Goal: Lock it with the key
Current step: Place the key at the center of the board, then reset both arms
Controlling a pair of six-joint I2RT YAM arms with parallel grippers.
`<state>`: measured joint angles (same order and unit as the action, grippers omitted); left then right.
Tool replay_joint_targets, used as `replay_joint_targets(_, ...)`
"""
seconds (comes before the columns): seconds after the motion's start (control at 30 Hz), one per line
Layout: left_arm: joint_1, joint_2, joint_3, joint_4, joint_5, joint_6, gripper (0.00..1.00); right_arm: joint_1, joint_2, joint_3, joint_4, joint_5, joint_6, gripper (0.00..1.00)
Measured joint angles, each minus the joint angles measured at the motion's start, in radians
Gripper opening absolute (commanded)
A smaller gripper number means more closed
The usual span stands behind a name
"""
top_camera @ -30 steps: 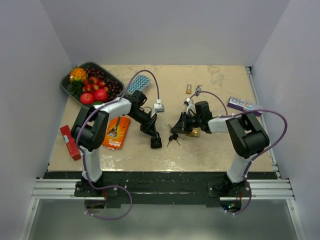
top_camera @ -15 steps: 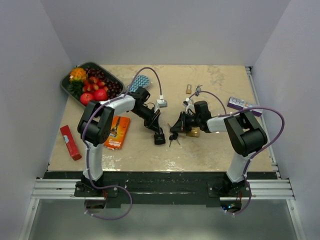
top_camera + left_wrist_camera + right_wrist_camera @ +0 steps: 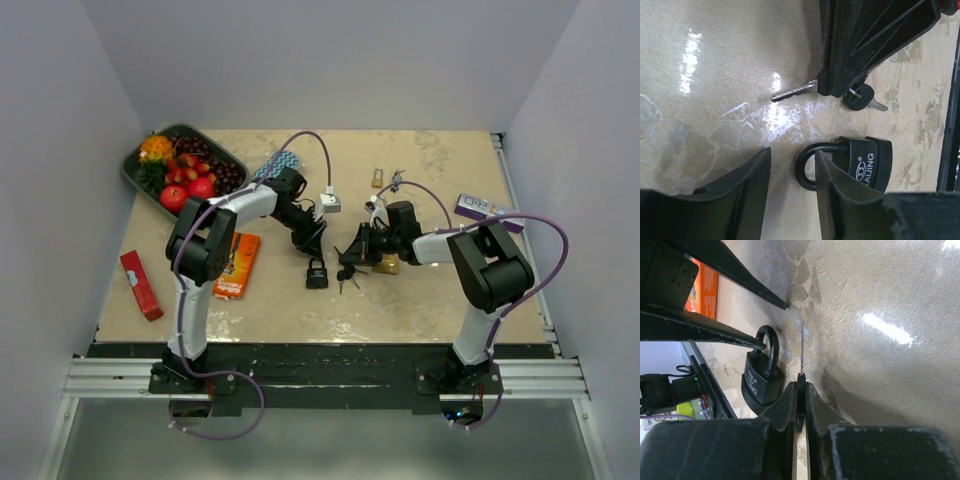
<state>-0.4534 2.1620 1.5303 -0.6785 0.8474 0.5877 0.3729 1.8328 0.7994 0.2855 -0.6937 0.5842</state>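
Note:
A black padlock (image 3: 316, 273) lies flat on the table, its shackle towards my left gripper (image 3: 311, 246). In the left wrist view the gripper (image 3: 792, 152) is open and holds nothing; the padlock (image 3: 867, 162) lies beside one finger, which hides part of its body. My right gripper (image 3: 349, 262) is shut on a key's black head (image 3: 800, 385). The silver blade (image 3: 802, 347) points past the padlock (image 3: 760, 382). A second key (image 3: 862, 97) hangs on the same ring and rests on the table.
A fruit tray (image 3: 136, 182) stands at the back left. An orange packet (image 3: 236, 265) and a red box (image 3: 140, 285) lie at the left. A brass padlock (image 3: 387, 265) sits by the right gripper. A small padlock (image 3: 377, 178) and a purple box (image 3: 483, 210) lie further back.
My left gripper has let go of the black padlock and drawn back towards the far side. The padlock now lies on the table. The right gripper has kept still with the key.

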Motion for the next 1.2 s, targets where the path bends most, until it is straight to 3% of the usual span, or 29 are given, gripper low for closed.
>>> replay_joint_targets(0.13, -0.001, 0.000, 0.016, -0.003, -0.022, 0.010, 0.61, 0.000, 0.000, 0.000, 0.000, 0.000, 0.007, 0.17)
replay_joint_targets(0.3, 0.000, -0.012, 0.034, -0.013, -0.053, 0.012, 0.71, 0.000, -0.002, 0.010, -0.001, -0.004, 0.017, 0.43)
replay_joint_targets(0.37, 0.002, -0.041, 0.029, -0.019, -0.068, 0.008, 0.98, 0.000, -0.013, 0.025, -0.015, -0.005, 0.012, 0.56)
replay_joint_targets(0.53, 0.038, -0.216, -0.032, 0.000, -0.061, -0.039, 0.99, -0.001, -0.117, 0.077, -0.083, -0.007, -0.018, 0.78)
replay_joint_targets(0.63, 0.116, -0.346, -0.046, 0.022, -0.013, -0.100, 0.99, -0.006, -0.218, 0.127, -0.138, -0.010, -0.058, 0.99)
replay_joint_targets(0.83, 0.320, -0.463, 0.032, 0.065, -0.017, -0.267, 0.99, -0.084, -0.367, 0.262, -0.246, -0.004, -0.166, 0.99)
replay_joint_targets(1.0, 0.417, -0.466, 0.133, 0.041, -0.146, -0.338, 0.99, -0.285, -0.410, 0.346, -0.349, 0.009, -0.248, 0.99)
replay_joint_targets(1.1, 0.446, -0.499, 0.066, 0.061, -0.239, -0.351, 0.99, -0.422, -0.422, 0.357, -0.421, 0.027, -0.317, 0.99)
replay_joint_targets(1.2, 0.442, -0.579, -0.111, 0.111, -0.334, -0.359, 0.99, -0.507, -0.435, 0.342, -0.488, 0.051, -0.389, 0.99)
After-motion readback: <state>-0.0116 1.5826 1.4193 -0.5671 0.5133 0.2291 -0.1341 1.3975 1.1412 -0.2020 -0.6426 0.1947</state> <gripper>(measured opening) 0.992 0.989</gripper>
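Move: The right fingers hold a black-headed key of the bunch just off the table, its middle about 1 cm to their left. From that hand the black padlock lies some 7 cm left and 3 cm back, the nearer brass padlock about 10 cm right, 1 cm farther out. From the left hand, already part open, the black padlock sits about 5 cm straight back, the key roughly 6 cm right and 2 cm back; all are about at finger height or a centimetre lower. The right fingers let go of the key and open wide, then rise about 20 cm, swinging some 20 cm right and 10 cm forward, away from the bunch and past above the brass padlock. The left hand eases forward off the black padlock's shackle as its fingers finish opening, lifts as high, and sweeps left and forward towards the fruit tray, turning counter-clockwise roughly 50 degrees and sinking a little at the end. ##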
